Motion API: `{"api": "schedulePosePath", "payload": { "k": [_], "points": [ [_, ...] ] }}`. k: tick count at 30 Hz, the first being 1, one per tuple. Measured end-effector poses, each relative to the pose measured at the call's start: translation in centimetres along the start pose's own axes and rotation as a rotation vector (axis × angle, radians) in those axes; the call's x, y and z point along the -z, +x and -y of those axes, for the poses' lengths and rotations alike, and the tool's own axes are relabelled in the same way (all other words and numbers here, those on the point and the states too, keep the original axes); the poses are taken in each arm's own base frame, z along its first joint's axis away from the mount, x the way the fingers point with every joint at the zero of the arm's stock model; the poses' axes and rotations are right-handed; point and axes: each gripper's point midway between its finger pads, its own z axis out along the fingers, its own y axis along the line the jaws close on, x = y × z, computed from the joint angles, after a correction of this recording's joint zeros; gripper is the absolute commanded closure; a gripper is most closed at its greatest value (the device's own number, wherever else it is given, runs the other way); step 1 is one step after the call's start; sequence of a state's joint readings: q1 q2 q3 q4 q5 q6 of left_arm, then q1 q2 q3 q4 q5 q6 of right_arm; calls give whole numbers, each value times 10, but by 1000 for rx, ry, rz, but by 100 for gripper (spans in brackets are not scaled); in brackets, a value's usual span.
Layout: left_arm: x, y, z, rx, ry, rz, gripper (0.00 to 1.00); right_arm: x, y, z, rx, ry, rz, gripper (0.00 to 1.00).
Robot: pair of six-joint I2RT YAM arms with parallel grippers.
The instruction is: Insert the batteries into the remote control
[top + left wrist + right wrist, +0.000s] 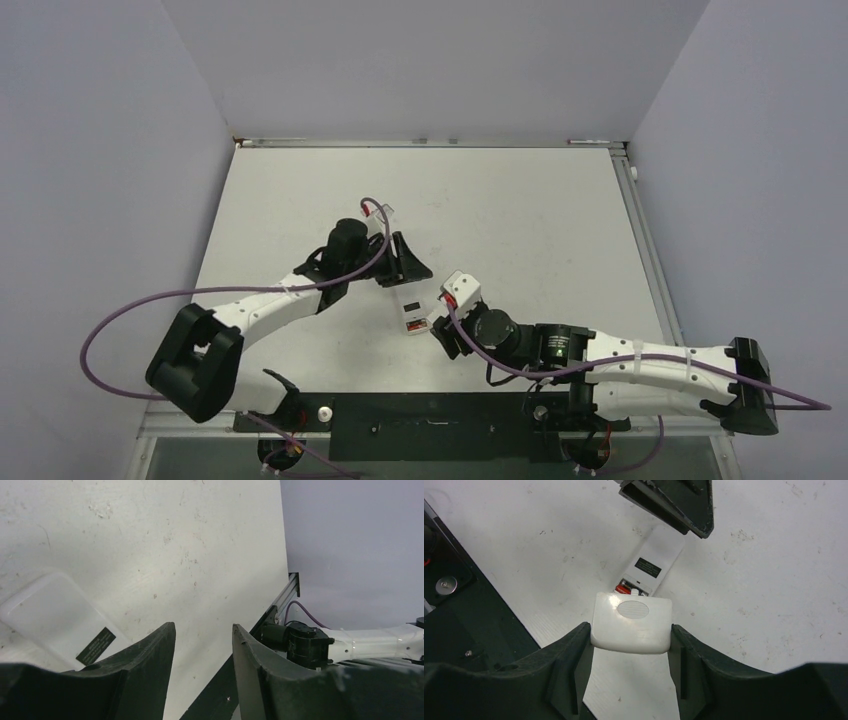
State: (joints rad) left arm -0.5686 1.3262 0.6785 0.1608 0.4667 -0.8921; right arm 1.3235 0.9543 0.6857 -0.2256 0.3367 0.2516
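The remote control lies back up on the white table between the two arms. Its white back carries a black label, and a reddish battery shows in the uncovered recess at its near end. My right gripper is shut on a small white battery cover and holds it just in front of that recess. My left gripper stands open over bare table at the far end of the remote control, with nothing between its fingers. A second battery shows beside the first.
A black mounting rail runs along the near table edge by the arm bases. An aluminium rail borders the right side. A purple cable loops off the left arm. Grey walls close in on three sides.
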Motion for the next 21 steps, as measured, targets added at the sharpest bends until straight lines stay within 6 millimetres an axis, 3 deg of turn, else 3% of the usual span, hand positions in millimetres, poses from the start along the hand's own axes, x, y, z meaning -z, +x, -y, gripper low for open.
{"api": "schedulePosePath", "payload": {
  "k": [12,21],
  "points": [
    [-54,-30,-10,-127,-177,-45,65,15,6,4,-87,6,-23,79],
    [-73,-18,-51,-185,-378,-165,91,17,4,5,-95,4,-16,79]
  ]
}}
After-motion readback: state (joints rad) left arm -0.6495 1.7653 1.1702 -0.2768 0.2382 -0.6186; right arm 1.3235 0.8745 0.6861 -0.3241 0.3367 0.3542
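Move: The remote lies on the table some 13 cm below the left hand, its middle about 3 cm back and 3 cm to the left; its open battery bay is roughly 8 cm back and 2 cm left of that hand. From the right hand, which already holds the white battery cover, the bay is about 5 cm ahead, 5 cm left and 15 cm below, with the remote's middle roughly 9 cm ahead and 6 cm left. Touching nothing, the left hand swings about 6 cm forward and 3 cm right, past the remote's far end, then drops some 6 cm towards the bare table just beyond it. Its fingers tip about 25 degrees more steeply down and close to a narrow gap. The right hand keeps its grip on the battery cover and eases a couple of centimetres right and slightly back before settling. ##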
